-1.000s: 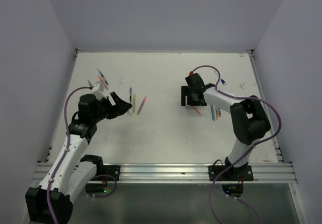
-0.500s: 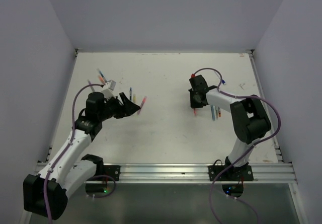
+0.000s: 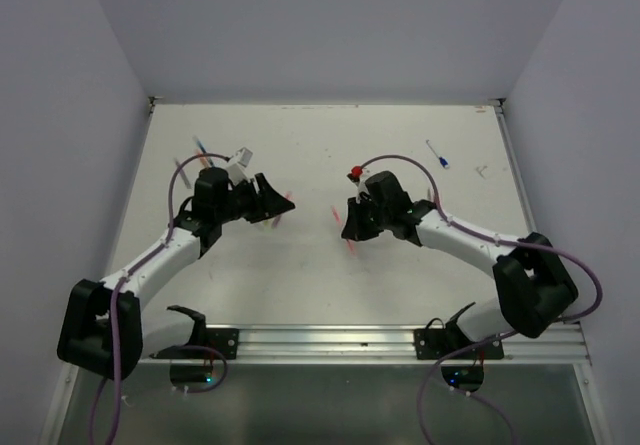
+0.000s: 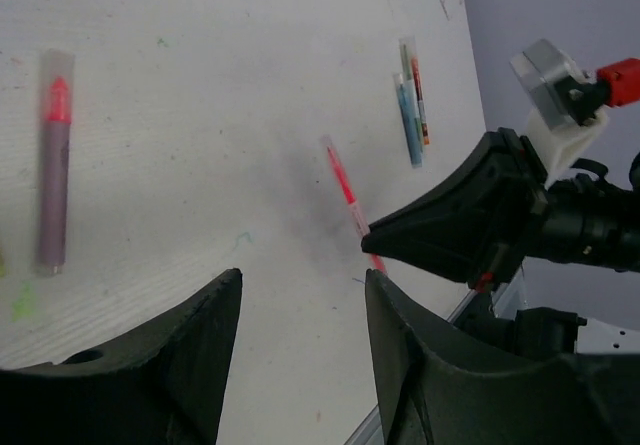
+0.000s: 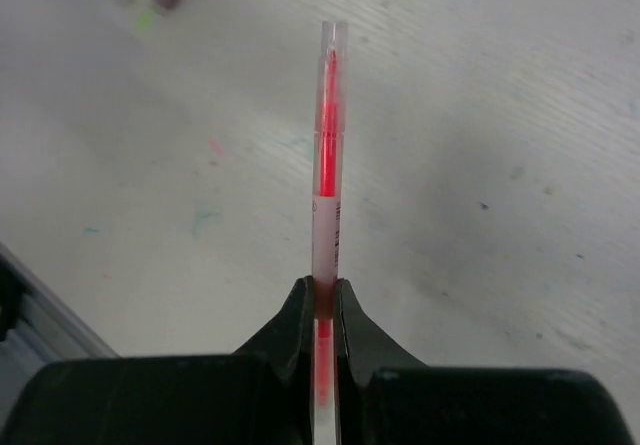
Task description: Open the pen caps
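My right gripper (image 5: 322, 290) is shut on a red pen (image 5: 327, 215), which sticks straight out from the jaws above the table. A clear pen cap (image 5: 332, 85) sits on the pen's far end. In the top view the right gripper (image 3: 350, 227) is near the table's middle, and the left gripper (image 3: 272, 203) faces it from the left. The left gripper (image 4: 303, 277) is open with nothing between its fingers. It points at the held red pen (image 4: 342, 187) and the right gripper (image 4: 440, 237). A grey pen with a red tip under a clear cap (image 4: 52, 165) lies on the table to the left.
Several capped pens (image 4: 411, 100) lie together on the white table (image 3: 300, 275) at the right. A blue pen (image 3: 437, 153) lies at the back right and a few pens (image 3: 200, 146) at the back left. Walls close in the table's sides and back.
The right gripper shut on the red pen, lifted it and swung left toward the table's middle. The left arm reached right toward it, and its jaws narrowed somewhat.
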Available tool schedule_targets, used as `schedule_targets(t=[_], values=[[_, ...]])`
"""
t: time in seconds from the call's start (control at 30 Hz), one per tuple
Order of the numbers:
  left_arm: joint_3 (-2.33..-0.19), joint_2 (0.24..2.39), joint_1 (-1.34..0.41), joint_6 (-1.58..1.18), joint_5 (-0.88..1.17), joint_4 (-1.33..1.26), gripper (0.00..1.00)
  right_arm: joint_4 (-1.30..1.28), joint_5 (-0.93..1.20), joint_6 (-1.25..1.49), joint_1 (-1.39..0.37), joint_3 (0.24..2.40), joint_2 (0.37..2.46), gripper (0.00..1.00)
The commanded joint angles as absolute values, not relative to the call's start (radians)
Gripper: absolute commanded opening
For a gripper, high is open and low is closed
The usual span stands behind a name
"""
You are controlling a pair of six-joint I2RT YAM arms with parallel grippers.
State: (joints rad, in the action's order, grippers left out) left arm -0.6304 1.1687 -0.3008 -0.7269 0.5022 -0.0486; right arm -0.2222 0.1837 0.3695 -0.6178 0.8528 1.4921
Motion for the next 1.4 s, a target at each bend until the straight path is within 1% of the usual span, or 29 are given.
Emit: schedule_targets(t=[0.0, 0.13, 0.3, 0.53, 1.0, 1.13, 1.23, 1.27, 1.37], values=[[-0.670, 1.227, -0.350, -0.795, 0.558, -0.240, 0.54, -0.104, 0.377, 0.439, -0.655, 0.821, 1.402, 0.00], [-0.675, 1.288, -0.388, -0.830, 0.543, -0.307, 0.49, -0.039, 0.416, 0.501, -0.686, 0.766, 1.316, 0.00], [-0.663, 1.310, -0.423, -0.885, 0.523, -0.374, 0.45, 0.037, 0.453, 0.535, -0.704, 0.735, 1.307, 0.00], [-0.654, 1.316, -0.449, -0.919, 0.512, -0.391, 0.45, 0.097, 0.448, 0.563, -0.716, 0.727, 1.299, 0.00], [-0.637, 1.315, -0.477, -0.945, 0.477, -0.387, 0.44, 0.106, 0.402, 0.572, -0.742, 0.732, 1.281, 0.00], [-0.627, 1.315, -0.483, -0.959, 0.494, -0.406, 0.41, 0.112, 0.382, 0.568, -0.746, 0.744, 1.292, 0.00], [-0.626, 1.315, -0.486, -0.959, 0.495, -0.405, 0.37, 0.112, 0.373, 0.563, -0.747, 0.756, 1.296, 0.00], [-0.626, 1.316, -0.488, -0.960, 0.497, -0.405, 0.34, 0.110, 0.374, 0.561, -0.747, 0.761, 1.304, 0.00], [-0.627, 1.318, -0.488, -0.966, 0.506, -0.413, 0.31, 0.104, 0.361, 0.554, -0.747, 0.770, 1.310, 0.00]])
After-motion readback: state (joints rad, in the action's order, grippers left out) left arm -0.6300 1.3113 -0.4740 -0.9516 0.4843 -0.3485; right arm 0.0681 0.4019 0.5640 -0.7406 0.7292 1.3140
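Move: The right hand already grips the red pen near its middle, with the capped end sticking out about 6 cm ahead, 3 cm left and some 2 cm above that hand. The half-open left fingers, that cap's goal, are roughly 16 cm left of the right hand, 2 cm farther out and 9 cm higher. From the left hand the cap lies about 13 cm right, 4 cm ahead and 7 cm below; on the table 14 cm below it are the purple pen, 7 cm ahead and 3 cm left, and the yellow pen, 7 cm ahead and 8 cm left. The right hand keeps its pinch on the red pen and swiftly brings it up and left about 7 cm each way and some 5 cm back, rolling so its left side and the cap end rise, then eases almost to a stop. The left hand comes about 7 cm right to meet the cap, dips slightly before rising a little, rolls some 10 degrees with its left side sinking, and narrows its fingers in two stages around the cap end without shutting. ##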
